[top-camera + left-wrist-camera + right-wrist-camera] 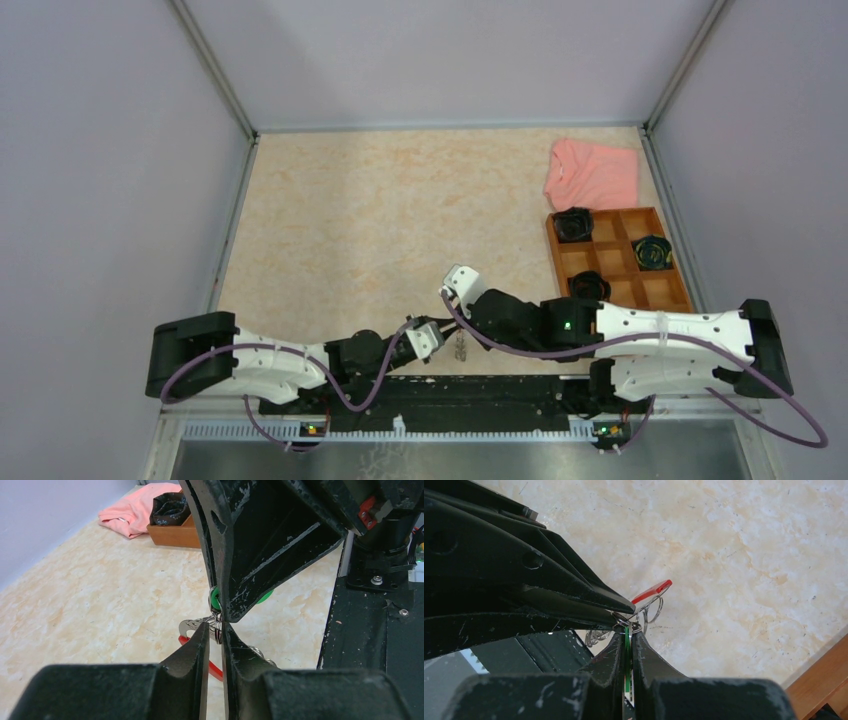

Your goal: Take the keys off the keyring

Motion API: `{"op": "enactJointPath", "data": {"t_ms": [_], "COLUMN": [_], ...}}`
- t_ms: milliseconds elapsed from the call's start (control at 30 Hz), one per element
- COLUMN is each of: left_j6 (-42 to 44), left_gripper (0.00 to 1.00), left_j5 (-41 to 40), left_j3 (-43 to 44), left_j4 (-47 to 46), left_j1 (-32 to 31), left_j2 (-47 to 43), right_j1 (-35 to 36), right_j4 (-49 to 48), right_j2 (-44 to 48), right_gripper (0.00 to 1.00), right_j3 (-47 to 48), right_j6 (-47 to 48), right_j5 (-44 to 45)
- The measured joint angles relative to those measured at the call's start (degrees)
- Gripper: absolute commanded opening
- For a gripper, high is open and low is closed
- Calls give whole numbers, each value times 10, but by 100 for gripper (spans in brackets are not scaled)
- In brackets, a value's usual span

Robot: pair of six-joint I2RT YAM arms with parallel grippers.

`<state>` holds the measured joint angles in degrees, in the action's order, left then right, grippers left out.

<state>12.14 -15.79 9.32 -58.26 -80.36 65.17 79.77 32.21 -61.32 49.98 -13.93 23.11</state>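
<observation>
The two grippers meet tip to tip near the front edge of the table. My left gripper (pixel 216 626) (pixel 440 340) is shut on the grey wire of the keyring (pixel 218 630). The keyring's red sleeve (pixel 215 670) (pixel 651 591) hangs just past the left fingers. My right gripper (pixel 628 630) (pixel 462 335) is shut on the key with the green head (pixel 627 642), which also shows in the left wrist view (pixel 214 599). A silvery key (pixel 192 626) sticks out left of the left fingers. More silvery rings (pixel 596 636) hang below, partly hidden.
A wooden compartment tray (pixel 665 290) stands at the right and holds black coiled bundles (pixel 574 224). A pink cloth (pixel 592 172) lies behind it. The black base rail (pixel 450 395) runs right beside the grippers. Grey walls close in the table.
</observation>
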Motion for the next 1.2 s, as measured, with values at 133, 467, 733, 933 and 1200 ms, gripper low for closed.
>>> {"op": "enactJointPath", "data": {"t_ms": [133, 467, 733, 933, 1200], "left_j6": [0, 4, 4, 4, -6], "left_gripper": [13, 0, 0, 0, 0], "left_j5": [3, 9, 14, 16, -22], "left_j3": [0, 0, 0, -1, -10], "left_j4": [0, 0, -10, -8, -7], "left_j1": [0, 0, 0, 0, 0], "left_j2": [0, -1, -8, -8, -10], "right_j1": [0, 1, 0, 0, -80], "right_j4": [0, 12, 26, 26, -12], "right_j2": [0, 2, 24, 24, 17], "right_gripper": [0, 0, 0, 0, 0], "right_j3": [0, 0, 0, 0, -14], "right_j6": [0, -11, -24, -26, -28], "right_j5": [0, 28, 47, 49, 31]}}
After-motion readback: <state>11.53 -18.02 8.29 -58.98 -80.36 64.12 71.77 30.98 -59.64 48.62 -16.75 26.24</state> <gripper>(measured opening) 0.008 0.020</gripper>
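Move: Just beyond the left fingertips, about 1 cm to the right, is the keyring's metal clip; the keyring's body hangs some 3 cm lower and 1 cm back. From the right hand, which already holds the green key, the clip lies roughly 1 cm ahead, 2 cm left and 2 cm lower. From the left hand, the key is about 2 cm back, 3 cm right and 2 cm higher. The wooden tray lies about 34 cm right of the right hand, 7 cm ahead and 14 cm lower. Closing on the metal clip, the left fingers shut and then hold nearly in place, lifting about 1 cm and sinking back. The right hand keeps its pinch on the green key and draws it off to the right, slightly forward and up by some 2 cm, pauses, then pulls quickly forward away from the clip, about 5 cm in all, turning roughly 10 degrees clockwise. ##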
